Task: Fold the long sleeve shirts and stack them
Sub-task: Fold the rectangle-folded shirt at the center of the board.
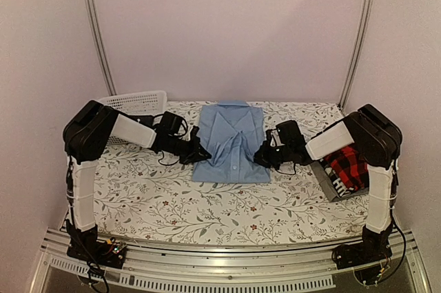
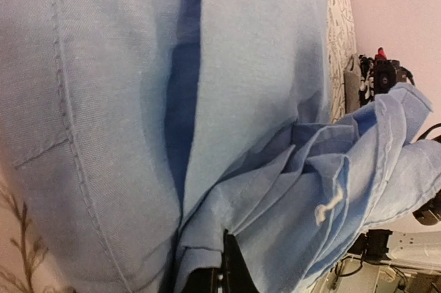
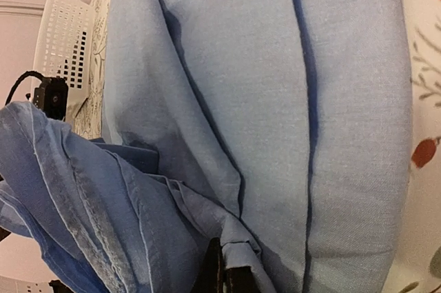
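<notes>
The light blue shirt (image 1: 231, 143) lies folded in the middle of the table, collar toward the back. My left gripper (image 1: 201, 152) is at its left edge, shut on a bunched fold of the blue cloth (image 2: 289, 189); the dark left gripper (image 2: 231, 248) pokes out of the folds. My right gripper (image 1: 262, 155) is at the shirt's right edge, also shut on a pinch of the blue cloth (image 3: 275, 258); the right gripper (image 3: 224, 255) shows at the bottom. A red-and-black plaid shirt (image 1: 346, 165) lies at the right in a grey box (image 1: 329, 181).
A white lattice basket (image 1: 134, 103) stands at the back left, behind my left arm. The table carries a floral cloth (image 1: 172, 203). Pale walls and metal posts close in the back and both sides.
</notes>
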`<state>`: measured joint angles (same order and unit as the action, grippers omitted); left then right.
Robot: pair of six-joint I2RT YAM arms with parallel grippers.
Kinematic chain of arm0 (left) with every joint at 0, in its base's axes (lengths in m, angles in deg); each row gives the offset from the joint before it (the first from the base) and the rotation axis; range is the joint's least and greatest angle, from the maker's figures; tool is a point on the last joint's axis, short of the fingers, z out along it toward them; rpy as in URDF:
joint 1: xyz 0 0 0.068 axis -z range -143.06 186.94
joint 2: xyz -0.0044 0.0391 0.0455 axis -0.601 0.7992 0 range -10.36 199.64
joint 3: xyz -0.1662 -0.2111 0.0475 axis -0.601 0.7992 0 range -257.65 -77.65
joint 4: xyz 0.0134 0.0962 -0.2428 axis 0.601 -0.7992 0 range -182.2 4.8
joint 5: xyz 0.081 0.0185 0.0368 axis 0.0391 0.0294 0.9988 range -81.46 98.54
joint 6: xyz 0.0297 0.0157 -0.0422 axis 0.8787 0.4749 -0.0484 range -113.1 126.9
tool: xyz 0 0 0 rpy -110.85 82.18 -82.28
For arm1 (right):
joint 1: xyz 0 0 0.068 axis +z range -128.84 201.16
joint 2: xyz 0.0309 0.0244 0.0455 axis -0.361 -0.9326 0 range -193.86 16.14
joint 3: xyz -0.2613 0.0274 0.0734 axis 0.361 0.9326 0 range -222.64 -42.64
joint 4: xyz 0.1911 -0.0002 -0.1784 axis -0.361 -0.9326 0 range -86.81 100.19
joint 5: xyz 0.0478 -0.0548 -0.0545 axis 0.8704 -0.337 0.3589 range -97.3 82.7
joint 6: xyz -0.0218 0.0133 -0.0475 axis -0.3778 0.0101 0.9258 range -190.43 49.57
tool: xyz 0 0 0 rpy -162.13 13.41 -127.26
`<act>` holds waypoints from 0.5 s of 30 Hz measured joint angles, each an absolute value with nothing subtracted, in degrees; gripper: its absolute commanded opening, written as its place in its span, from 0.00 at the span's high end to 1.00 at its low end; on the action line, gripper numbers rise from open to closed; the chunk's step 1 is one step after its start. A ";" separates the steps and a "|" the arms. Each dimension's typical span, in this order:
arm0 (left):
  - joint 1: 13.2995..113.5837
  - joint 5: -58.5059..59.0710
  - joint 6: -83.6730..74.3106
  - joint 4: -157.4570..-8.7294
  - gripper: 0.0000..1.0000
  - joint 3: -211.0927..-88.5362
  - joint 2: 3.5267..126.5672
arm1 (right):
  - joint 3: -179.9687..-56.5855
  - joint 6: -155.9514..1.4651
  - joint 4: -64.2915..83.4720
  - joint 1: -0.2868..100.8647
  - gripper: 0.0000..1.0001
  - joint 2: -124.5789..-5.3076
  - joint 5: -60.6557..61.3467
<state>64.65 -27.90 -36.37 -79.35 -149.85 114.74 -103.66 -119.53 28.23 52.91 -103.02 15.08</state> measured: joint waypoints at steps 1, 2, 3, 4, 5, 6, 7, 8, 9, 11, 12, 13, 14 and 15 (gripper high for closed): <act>64.84 -27.73 -36.63 -78.74 1.00 -147.75 113.47 | -102.61 -119.68 28.99 53.48 1.00 -102.60 15.08; 65.10 -27.60 -36.94 -78.10 1.00 -145.00 111.72 | -101.45 -119.88 29.58 54.07 1.00 -101.92 15.08; 65.39 -27.57 -37.31 -77.86 1.00 -142.92 110.21 | -99.57 -120.30 30.00 55.01 1.00 -100.70 15.08; 65.78 -27.42 -37.61 -77.38 1.00 -140.39 108.47 | -98.00 -120.64 30.24 55.93 1.00 -99.54 15.03; 66.20 -27.18 -37.81 -77.06 1.00 -137.81 106.56 | -96.53 -120.91 30.33 56.87 1.00 -98.49 14.94; 66.63 -26.96 -38.03 -76.95 1.00 -134.92 104.27 | -94.41 -121.37 30.30 57.63 1.00 -97.42 14.77; 66.96 -26.90 -38.25 -76.99 1.00 -133.00 102.52 | -93.65 -121.54 30.17 58.59 1.00 -95.96 14.68; 67.29 -26.79 -38.38 -77.08 1.00 -131.21 100.69 | -92.03 -121.91 29.71 59.44 1.00 -94.27 14.38; 67.53 -26.66 -38.40 -77.16 1.00 -129.72 98.91 | -91.00 -122.11 28.86 60.14 1.00 -92.72 14.20; 67.77 -26.39 -38.40 -77.56 1.00 -127.69 95.40 | -90.28 -122.26 26.55 60.76 1.00 -89.64 13.63; 67.82 -26.20 -38.40 -77.73 1.00 -127.34 94.11 | -90.39 -122.13 25.89 60.76 1.00 -88.48 13.22; 67.82 -25.85 -38.40 -77.93 1.00 -127.29 92.88 | -90.67 -122.02 25.26 60.73 1.00 -87.56 12.74; 67.82 -25.45 -38.38 -77.84 1.00 -127.29 91.64 | -91.29 -121.89 24.53 60.58 1.00 -86.49 12.39; 67.79 -25.26 -38.38 -77.80 1.00 -127.32 90.72 | -92.05 -121.72 24.01 60.47 1.00 -85.97 12.10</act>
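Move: Both hands already pinch the shirt's gathered hem low over the board, some 14 cm apart. The shirt's near fold lies about 10 cm back from the left hand and 6 cm to its right; from the right hand it is 10 cm back and 7 cm left, just below both. The collar is some 27 cm ahead of the left hand and 7 cm right; the basket is 18 cm ahead, 26 cm left. The shirt stack is 2 cm back from the right hand, 25 cm right. Keeping their pinch on the hem, both hands drag the folded shirt back along the board towards the robot, quickly and almost level for about 9 cm, the left hand drifting nearly 3 cm left as well. They then stop pulling and rise some 5 cm with the hem still held; the wrists barely turn. ##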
